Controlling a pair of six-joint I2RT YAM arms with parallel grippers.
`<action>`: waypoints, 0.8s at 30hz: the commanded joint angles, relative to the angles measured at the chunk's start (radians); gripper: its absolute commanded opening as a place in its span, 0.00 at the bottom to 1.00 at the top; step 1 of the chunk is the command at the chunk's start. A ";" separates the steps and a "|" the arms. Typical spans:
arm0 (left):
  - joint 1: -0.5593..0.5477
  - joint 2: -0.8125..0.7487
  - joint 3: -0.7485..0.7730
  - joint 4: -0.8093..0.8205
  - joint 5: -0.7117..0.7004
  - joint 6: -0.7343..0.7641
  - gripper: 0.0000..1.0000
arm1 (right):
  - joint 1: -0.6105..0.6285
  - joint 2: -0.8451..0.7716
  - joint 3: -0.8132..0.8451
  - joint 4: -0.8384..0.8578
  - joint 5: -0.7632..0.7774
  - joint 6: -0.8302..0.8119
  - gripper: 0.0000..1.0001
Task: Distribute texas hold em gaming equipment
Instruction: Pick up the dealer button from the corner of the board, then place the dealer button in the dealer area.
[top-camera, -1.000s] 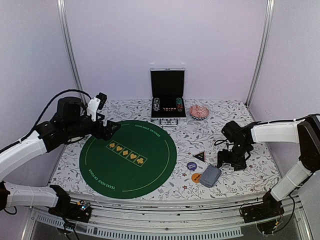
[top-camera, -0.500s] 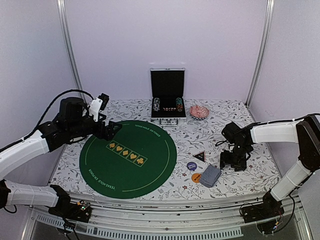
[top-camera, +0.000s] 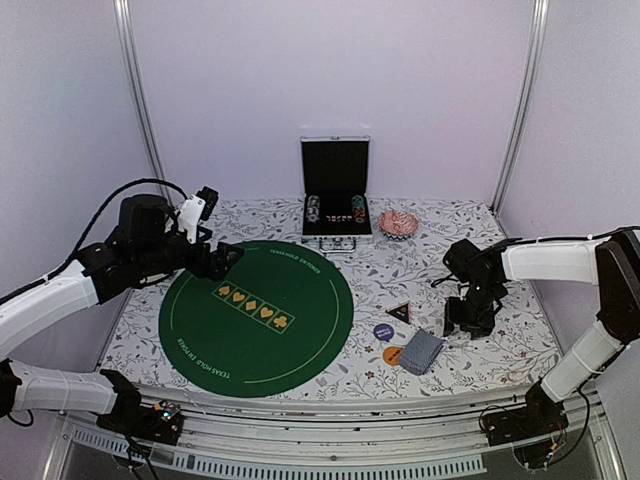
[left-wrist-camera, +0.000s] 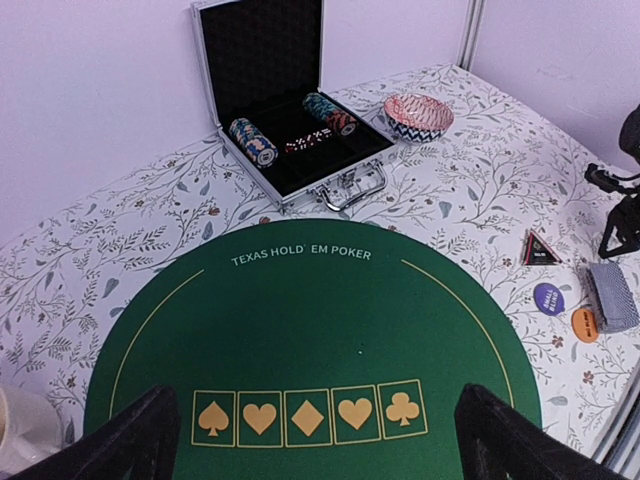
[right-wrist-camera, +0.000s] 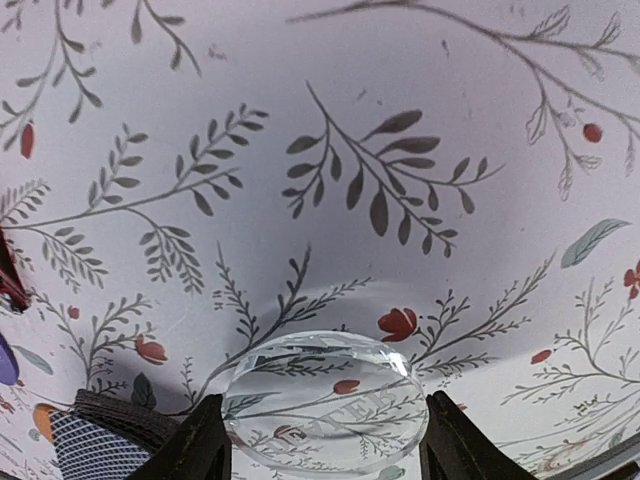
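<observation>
A clear round disc (right-wrist-camera: 322, 400) with engraved letters lies flat on the floral cloth. My right gripper (right-wrist-camera: 322, 440) has both fingers pressed against its opposite edges. From above, this gripper (top-camera: 467, 325) points down, just right of the grey-blue card deck (top-camera: 422, 351). Beside the deck lie a dark blue disc (top-camera: 384, 331), an orange disc (top-camera: 392, 355) and a black triangular marker (top-camera: 399, 312). My left gripper (left-wrist-camera: 318, 440) hovers wide open over the green mat (left-wrist-camera: 300, 310), holding nothing.
An open aluminium case (top-camera: 336, 210) with chip stacks stands at the back centre, a patterned bowl (top-camera: 398, 223) to its right. A white mug (left-wrist-camera: 20, 430) shows at the left wrist view's lower left corner. The right arm's cable trails by its wrist.
The right gripper's fingers have narrowed onto the clear disc and the wrist shifted slightly. The left arm edged a little right, then stayed still.
</observation>
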 joint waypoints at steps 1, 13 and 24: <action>-0.010 0.006 0.002 0.019 0.001 0.014 0.98 | 0.004 -0.040 0.176 -0.072 0.063 -0.031 0.41; -0.008 -0.031 -0.014 0.034 -0.035 0.021 0.98 | 0.245 0.470 0.953 0.061 -0.074 -0.338 0.36; -0.002 -0.041 -0.033 0.044 -0.040 0.031 0.98 | 0.300 0.921 1.413 0.105 -0.286 -0.637 0.31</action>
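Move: The clear dealer button is already in the right fingers; the far right part of the green poker mat lies about 32 cm to this hand's left and 18 ahead, at nearly its height. The open chip case is some 33 cm ahead and 27 left, the card deck 8 left and 5 back, the triangle marker 12 left and 5 ahead. From the left hand, that mat spot lies about 12 cm ahead, 19 right and 22 below. Lifting off with the dealer button still gripped, the right hand rises about 15 cm while sweeping left and forward across the table to the far right part of the mat, then sinks about 8 cm over it. In all it goes some 33 cm left and 19 forward, turning roughly 45 degrees counter-clockwise and tilting as it goes; the fingers keep their opening. ##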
